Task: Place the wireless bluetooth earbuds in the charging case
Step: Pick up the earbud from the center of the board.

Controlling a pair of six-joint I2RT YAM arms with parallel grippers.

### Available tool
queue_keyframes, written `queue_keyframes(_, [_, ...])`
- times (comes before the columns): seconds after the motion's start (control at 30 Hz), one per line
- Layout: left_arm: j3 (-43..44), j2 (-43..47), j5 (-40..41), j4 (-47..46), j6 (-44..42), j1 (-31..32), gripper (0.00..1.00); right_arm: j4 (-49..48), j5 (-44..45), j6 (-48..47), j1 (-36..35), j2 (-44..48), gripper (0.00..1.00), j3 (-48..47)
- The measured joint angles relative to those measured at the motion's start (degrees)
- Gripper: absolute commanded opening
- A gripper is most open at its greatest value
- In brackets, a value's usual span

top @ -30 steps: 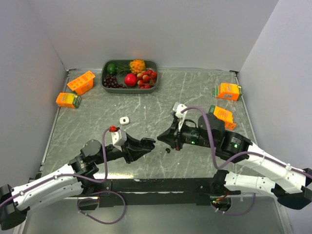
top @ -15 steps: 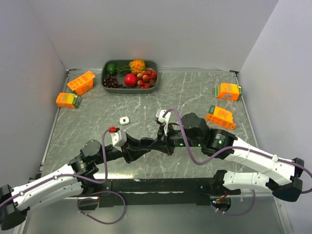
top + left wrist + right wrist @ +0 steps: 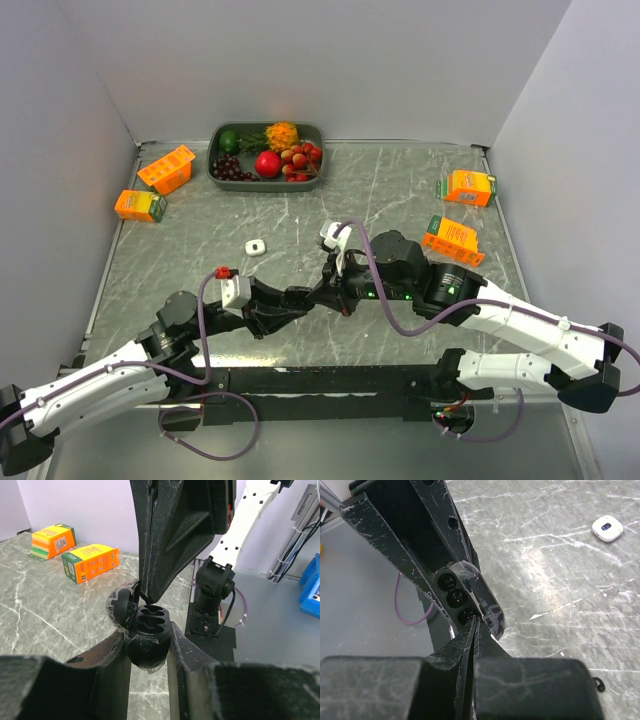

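My left gripper (image 3: 146, 636) is shut on the black charging case (image 3: 150, 619), held above the table with its lid (image 3: 119, 605) swung open and its dark sockets facing up. My right gripper (image 3: 478, 621) is shut, its thin tips pressed together and touching the nearest socket of the case (image 3: 456, 598); nothing shows between them. From above, the two grippers meet at the table's near middle (image 3: 315, 293). A small white case (image 3: 255, 247) lies on the marble to the upper left, also in the right wrist view (image 3: 606, 529). One tiny black earbud (image 3: 597, 684) lies on the table.
A green tray (image 3: 214, 166) of fruit stands at the back. Orange cartons lie at the back left (image 3: 166, 168) (image 3: 140, 205) and at the right (image 3: 468, 187) (image 3: 452, 238). Grey walls close three sides.
My right arm has moved a little left and down until its shut tips reach the case. The left gripper has kept hold of the case and shifted only slightly.
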State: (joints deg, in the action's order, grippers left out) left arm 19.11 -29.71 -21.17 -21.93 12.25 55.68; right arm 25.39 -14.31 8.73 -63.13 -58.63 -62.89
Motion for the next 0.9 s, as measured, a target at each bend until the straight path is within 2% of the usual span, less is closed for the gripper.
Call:
queue_keyframes(0.3, [-0.04, 0.33, 2.58, 0.39, -0.33, 0.02, 0.01, 0.59, -3.76, -0.94, -0.02, 0.46, 0.0, -1.07])
queue_keyframes(0.37, [-0.04, 0.46, 4.79, 0.59, -0.33, 0.02, 0.01, 1.22, -5.25, -1.22, -0.17, 1.38, 0.07, -1.81])
queue_keyframes(0.4, [-0.04, 0.66, 6.21, 0.81, -0.33, 0.02, 0.01, 1.29, -5.33, -1.33, -0.28, 2.36, 0.17, -1.95])
queue_keyframes(0.47, [-0.04, 1.27, 8.59, 1.27, -0.31, 0.02, 0.01, 1.7, -4.94, -1.22, -0.37, 4.87, 0.13, -1.9])
queue_keyframes(0.5, [-0.07, 2.01, 10.38, 1.77, -0.33, 0.02, 0.01, 1.77, -3.93, -1.11, -0.37, 6.56, 0.0, -1.62])
queue_keyframes(0.6, [-0.15, 4.98, 14.95, 3.48, -0.28, 0.02, 0.01, 1.09, 0.61, -0.07, 0.28, 12.59, 0.0, 1.81])
queue_keyframes(0.7, [-0.15, 8.55, 17.62, 5.03, 0.17, 0.02, 0.01, -0.35, 1.7, 2.89, 4.66, 16.76, 0.01, 8.66])
queue_keyframes(0.8, [-0.13, 11.13, 20.04, 6.56, 1.03, 0.02, 0.01, -1.77, -0.35, 6.84, 11.15, 14.53, 0.42, 17.0])
queue_keyframes(0.83, [-0.11, 11.54, 20.96, 7.39, 1.27, 0.02, 0.01, -2.05, -0.98, 8.15, 12.5, 12.5, 0.44, 19.26])
queue_keyframes(0.87, [-0.11, 11.63, 21.51, 8.13, 1.75, 0.02, 0.01, -2.36, -1.55, 9.35, 13.46, 10.38, 0.43, 21.11])
queue_keyframes(0.9, [-0.11, 11.61, 22.21, 9.01, 2.25, 0.02, 0.01, -3.13, -1.9, 10.45, 13.86, 7.78, 0.17, 22.99])
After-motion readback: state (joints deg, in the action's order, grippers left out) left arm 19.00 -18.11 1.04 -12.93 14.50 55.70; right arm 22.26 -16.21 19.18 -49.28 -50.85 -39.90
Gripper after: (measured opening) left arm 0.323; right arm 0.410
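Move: Ahead of the right hand by about 16 cm, some 7 cm to its right and 27 cm below, lies the nearer of two black earbuds on the board; the farther earbud is 2 cm beyond it and 2 cm to its right. The open black charging case sits at the right fingertips, about 2 cm left. A white case lies some 32 cm ahead and 15 cm left. From the left hand the nearer earbud is roughly 16 cm ahead and 10 cm right. Leaving the open black case, the right fingertips draw back and up about 5 cm, swing right, then plunge some 17 cm from the top of that arc while going forward towards the earbuds, the hand turning clockwise and tipping down as the fingers open partway. The left hand keeps its grip on the case and carries it forward and left about 6 cm, turning counter-clockwise some 20 degrees. ##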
